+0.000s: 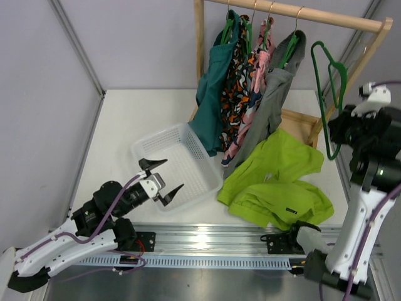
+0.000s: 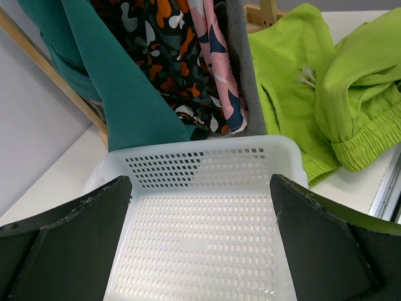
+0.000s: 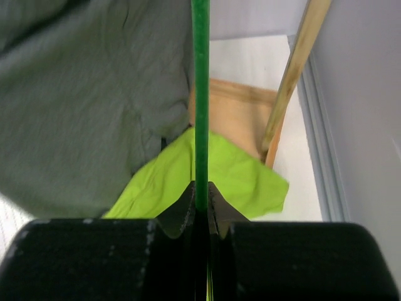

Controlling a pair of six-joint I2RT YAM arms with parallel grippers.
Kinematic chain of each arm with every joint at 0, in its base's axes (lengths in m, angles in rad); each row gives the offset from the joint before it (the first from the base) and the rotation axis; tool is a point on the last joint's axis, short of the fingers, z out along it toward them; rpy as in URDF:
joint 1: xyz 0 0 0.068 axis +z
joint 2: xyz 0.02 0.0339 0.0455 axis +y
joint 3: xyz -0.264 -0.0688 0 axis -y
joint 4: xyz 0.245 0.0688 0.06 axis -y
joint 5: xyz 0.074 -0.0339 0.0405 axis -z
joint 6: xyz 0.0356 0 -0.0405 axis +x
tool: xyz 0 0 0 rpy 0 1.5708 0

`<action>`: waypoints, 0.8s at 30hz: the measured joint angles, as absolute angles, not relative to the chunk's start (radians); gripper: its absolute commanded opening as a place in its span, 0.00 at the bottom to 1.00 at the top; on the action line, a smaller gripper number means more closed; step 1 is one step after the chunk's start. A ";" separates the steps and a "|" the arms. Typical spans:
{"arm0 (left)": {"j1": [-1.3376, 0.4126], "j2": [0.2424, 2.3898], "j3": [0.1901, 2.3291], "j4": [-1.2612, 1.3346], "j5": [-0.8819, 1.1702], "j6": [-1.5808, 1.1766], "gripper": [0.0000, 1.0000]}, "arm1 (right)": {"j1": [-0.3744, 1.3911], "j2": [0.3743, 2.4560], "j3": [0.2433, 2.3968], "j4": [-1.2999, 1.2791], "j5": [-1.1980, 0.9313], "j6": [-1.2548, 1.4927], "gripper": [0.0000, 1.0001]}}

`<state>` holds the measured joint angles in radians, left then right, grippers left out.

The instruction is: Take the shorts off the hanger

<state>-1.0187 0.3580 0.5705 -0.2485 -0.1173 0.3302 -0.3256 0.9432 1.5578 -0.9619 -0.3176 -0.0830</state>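
Note:
The lime-green shorts (image 1: 276,182) lie crumpled on the table, right of the basket, free of the hanger; they also show in the left wrist view (image 2: 351,94) and below the right gripper (image 3: 238,175). The bare dark-green hanger (image 1: 323,94) is held up in the air at the right, its thin rod (image 3: 201,94) running straight up from the jaws. My right gripper (image 1: 338,125) (image 3: 200,191) is shut on that rod. My left gripper (image 1: 164,177) (image 2: 200,188) stands wide open over the basket's near side, with nothing between its fingers.
A white perforated basket (image 1: 188,141) (image 2: 200,150) sits left of the shorts. Behind it a wooden rack (image 1: 294,11) carries a teal garment (image 1: 213,94), a patterned one (image 1: 241,94) and a grey one (image 1: 269,100) (image 3: 81,94). The rack's leg (image 3: 294,75) and the wall are close on the right.

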 measured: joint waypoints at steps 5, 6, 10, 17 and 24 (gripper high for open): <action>-1.019 0.339 0.562 -0.249 -0.109 0.329 0.99 | -0.326 1.193 1.777 -0.939 -0.319 -0.082 0.00; -1.019 0.337 0.562 -0.248 -0.106 0.329 0.99 | -0.326 1.241 1.821 -0.937 -0.320 -0.081 0.00; -1.019 0.334 0.561 -0.248 -0.101 0.329 0.99 | -0.326 1.372 1.953 -0.953 -0.334 -0.077 0.00; -1.019 0.335 0.554 -0.248 -0.092 0.321 0.99 | -0.326 1.439 1.979 -0.984 -0.365 -0.070 0.00; -1.019 0.340 0.553 -0.248 -0.072 0.321 0.99 | -0.331 1.438 1.932 -0.976 -0.381 -0.074 0.13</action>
<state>-1.0187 0.3405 0.5526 -0.2481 -0.0715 0.3210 -0.3305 1.4384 1.9320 -0.9764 -0.3809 -0.0738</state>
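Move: About 31 cm ahead of the right hand, some 5 cm to its right and 14 cm above, is the free right end of the rail; the hand grips the empty green hanger. The gray shorts hang some 20 cm left and 26 cm ahead, slightly below; the rack's right leg slants down about 25 cm ahead, 6 cm right. From the left hand, the rail end is roughly 40 cm ahead, 51 cm right, 27 cm up. Carrying the empty hanger forward by one end, the right hand swings about 12 cm towards the rail, drifting 3 cm right and arching some 3 cm up on the way. It then eases to a stop and sinks back to its starting height with the fingers tipping slightly farther down, bringing the hook onto the rail; the grip stays shut. ##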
